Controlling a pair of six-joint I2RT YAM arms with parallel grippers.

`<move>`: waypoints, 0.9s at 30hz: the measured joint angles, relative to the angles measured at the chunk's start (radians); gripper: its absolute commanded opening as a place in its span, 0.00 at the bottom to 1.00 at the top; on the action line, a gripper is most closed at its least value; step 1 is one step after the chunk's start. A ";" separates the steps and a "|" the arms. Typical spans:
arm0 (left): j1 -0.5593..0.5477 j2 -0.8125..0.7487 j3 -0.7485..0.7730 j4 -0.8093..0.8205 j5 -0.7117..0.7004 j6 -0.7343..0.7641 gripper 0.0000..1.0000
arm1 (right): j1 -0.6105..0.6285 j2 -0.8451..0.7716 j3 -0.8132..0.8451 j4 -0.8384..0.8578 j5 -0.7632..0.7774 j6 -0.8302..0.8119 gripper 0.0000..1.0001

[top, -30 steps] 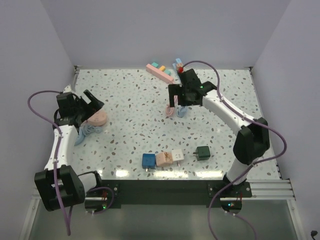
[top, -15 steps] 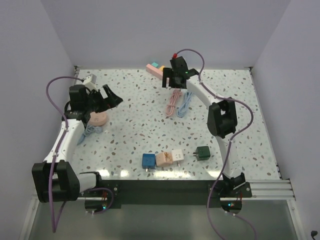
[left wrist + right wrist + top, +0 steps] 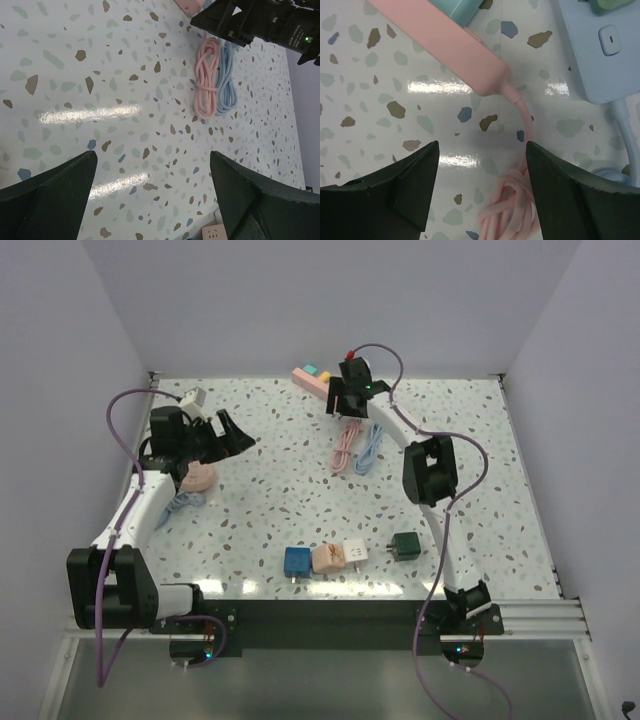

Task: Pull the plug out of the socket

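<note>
A pink socket strip (image 3: pixel 320 388) lies at the back of the table with a teal plug (image 3: pixel 312 370) standing in it. In the right wrist view the strip's cord end (image 3: pixel 440 40) and the plug's edge (image 3: pixel 460 9) sit above my right gripper (image 3: pixel 482 165). It is open, hanging over the table, with the coiled pink cord (image 3: pixel 515 210) between its fingers. A light blue socket strip (image 3: pixel 600 50) with a green plug (image 3: pixel 612 4) lies to the right. My left gripper (image 3: pixel 225 430) hovers open over the left of the table, far from both strips.
Pink (image 3: pixel 205 85) and blue (image 3: pixel 227 85) cord coils lie in front of the strips. A pink object (image 3: pixel 198 477) on a blue cord sits by the left arm. Blue (image 3: pixel 296 561), peach (image 3: pixel 327 558), white (image 3: pixel 355 553) and dark green (image 3: pixel 406 545) adapters stand near the front edge.
My right gripper has moved from over the cord coils back to the strips' cord ends, and its jaws have narrowed. My left gripper has swung right.
</note>
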 measured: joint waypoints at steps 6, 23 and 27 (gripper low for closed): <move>0.000 0.006 0.000 0.003 0.003 0.002 1.00 | 0.001 -0.038 -0.142 0.085 0.056 0.003 0.70; -0.001 0.079 -0.001 0.058 0.020 0.002 1.00 | 0.019 -0.168 -0.384 0.130 -0.002 -0.032 0.00; -0.001 0.102 -0.001 0.070 0.002 -0.002 1.00 | 0.077 -0.248 -0.508 0.122 -0.045 -0.029 0.00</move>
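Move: The cord of the pink power strip lies some 3 cm below my right hand, about 2 cm to its right and roughly 1 cm back. The strip's middle is about 8 cm ahead and 7 cm left, the cord's bundle about 9 cm straight back. The blue strip stands roughly 9 cm ahead and 7 cm right. From my left hand that cord is about 20 cm ahead, 26 cm right and 16 cm below. I sink my right hand about 3 cm onto the pink cord, easing some 2 cm right and slightly back, and shut my part-open fingers, pinching the cord between strip and bundle. Then, low over the table, I draw it back ever faster, about 8 cm, veering a little left at the end. My open left hand dips about 2.5 cm and edges forward. ##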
